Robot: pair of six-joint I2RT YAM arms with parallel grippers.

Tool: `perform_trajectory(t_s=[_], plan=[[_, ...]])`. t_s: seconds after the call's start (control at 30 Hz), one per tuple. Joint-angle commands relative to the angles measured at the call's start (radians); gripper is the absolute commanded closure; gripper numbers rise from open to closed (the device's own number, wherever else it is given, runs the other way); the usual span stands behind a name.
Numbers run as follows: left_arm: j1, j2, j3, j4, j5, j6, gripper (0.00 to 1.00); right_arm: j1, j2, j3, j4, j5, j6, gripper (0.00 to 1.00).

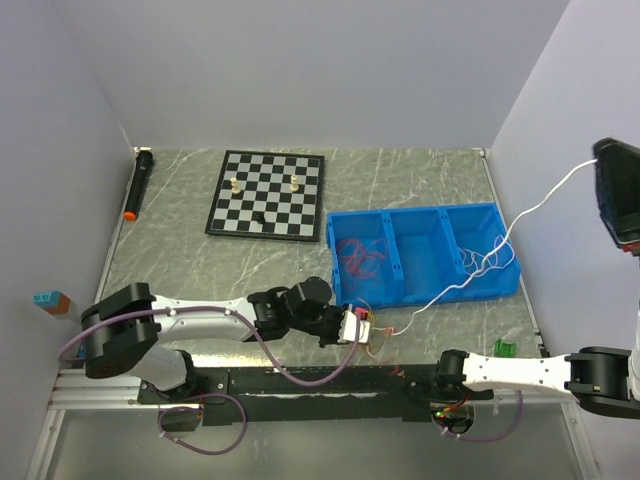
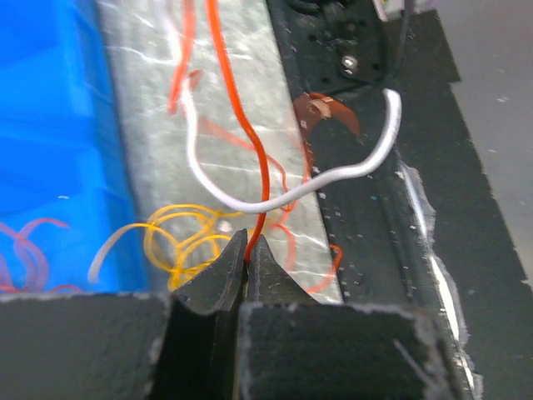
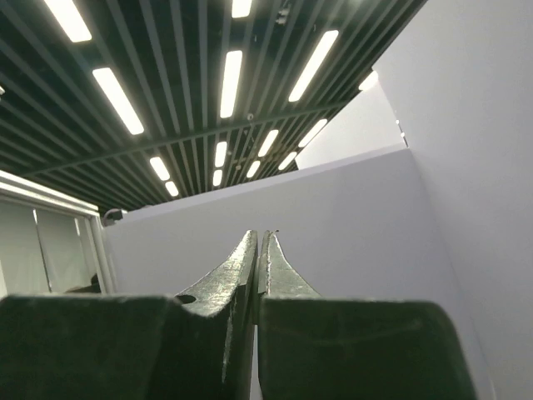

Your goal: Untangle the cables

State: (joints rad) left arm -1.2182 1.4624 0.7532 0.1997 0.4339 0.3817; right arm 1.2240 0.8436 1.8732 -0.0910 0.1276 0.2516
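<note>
My left gripper (image 2: 248, 242) is shut on a red cable (image 2: 254, 150), which rises straight out from between its fingertips. A white cable (image 2: 250, 202) loops across the red one, and yellow cable (image 2: 179, 237) coils lie just left of the tips. In the top view the left gripper (image 1: 365, 328) sits at a small tangle in front of the blue bin (image 1: 410, 212). A white cable (image 1: 540, 205) runs from there over the bin, up to my raised right gripper (image 1: 605, 165). The right gripper (image 3: 262, 233) points at the ceiling, jaws together.
The blue bin holds red cables (image 1: 362, 258) in its left compartment and white strands (image 1: 480, 262) in its right one. A chessboard (image 1: 268, 193) with a few pieces and a black torch (image 1: 138, 183) lie at the back. A green object (image 1: 503, 348) sits near the right arm's base.
</note>
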Motion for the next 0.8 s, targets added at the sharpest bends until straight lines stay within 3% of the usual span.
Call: perform_trajectory(t_s=[0.0, 0.13, 0.23, 0.37, 0.53, 0.77], plan=[[0.005, -0.097, 0.02, -0.014, -0.058, 0.052, 0.99, -0.003, 0.02, 0.063, -0.018, 0.032, -0.063, 1.0], [0.078, -0.169, 0.139, -0.291, 0.032, 0.089, 0.99, -0.003, 0.014, 0.104, -0.055, 0.156, -0.199, 1.0], [0.146, -0.226, 0.218, -0.568, 0.144, 0.187, 0.99, -0.003, 0.0, 0.096, -0.001, 0.301, -0.41, 1.0], [0.163, -0.342, 0.16, -0.837, 0.178, 0.348, 0.99, -0.001, 0.041, 0.141, 0.085, 0.418, -0.63, 1.0], [0.166, -0.473, -0.044, -0.898, 0.079, 0.401, 0.99, -0.001, 0.117, 0.268, 0.111, 0.426, -0.735, 1.0], [0.181, -0.533, -0.207, -0.865, -0.035, 0.48, 0.99, -0.001, 0.16, 0.454, 0.094, 0.354, -0.683, 1.0]])
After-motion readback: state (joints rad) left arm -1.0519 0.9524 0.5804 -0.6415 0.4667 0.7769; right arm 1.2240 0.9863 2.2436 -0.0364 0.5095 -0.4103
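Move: The left fingers are already shut on the red cable, and the white cable crosses it about 3 cm to their right at nearly the same height. The yellow cable lies about 3 cm ahead and some 9 cm below, with the blue box's left compartment some 23 cm straight ahead. The right hand holds the white cable high up; from it that crossing lies roughly 13 cm left, 4 cm ahead and 62 cm below, and the blue box's middle about 28 cm ahead, 1 cm to the right and 70 cm below. Keeping its pinch on the red cable, the left hand first lifts about 8 cm with a little forward and left, then sweeps left and down past its starting height, away from the yellow cable to the table's near side, some 18 cm left in all, its fingers tipping about 25 degrees more steeply down. Meanwhile the right hand, still shut on the white cable, draws it rightward about 12 cm, also going forward and then up about 5 cm each, and swings clockwise some 40 degrees. ##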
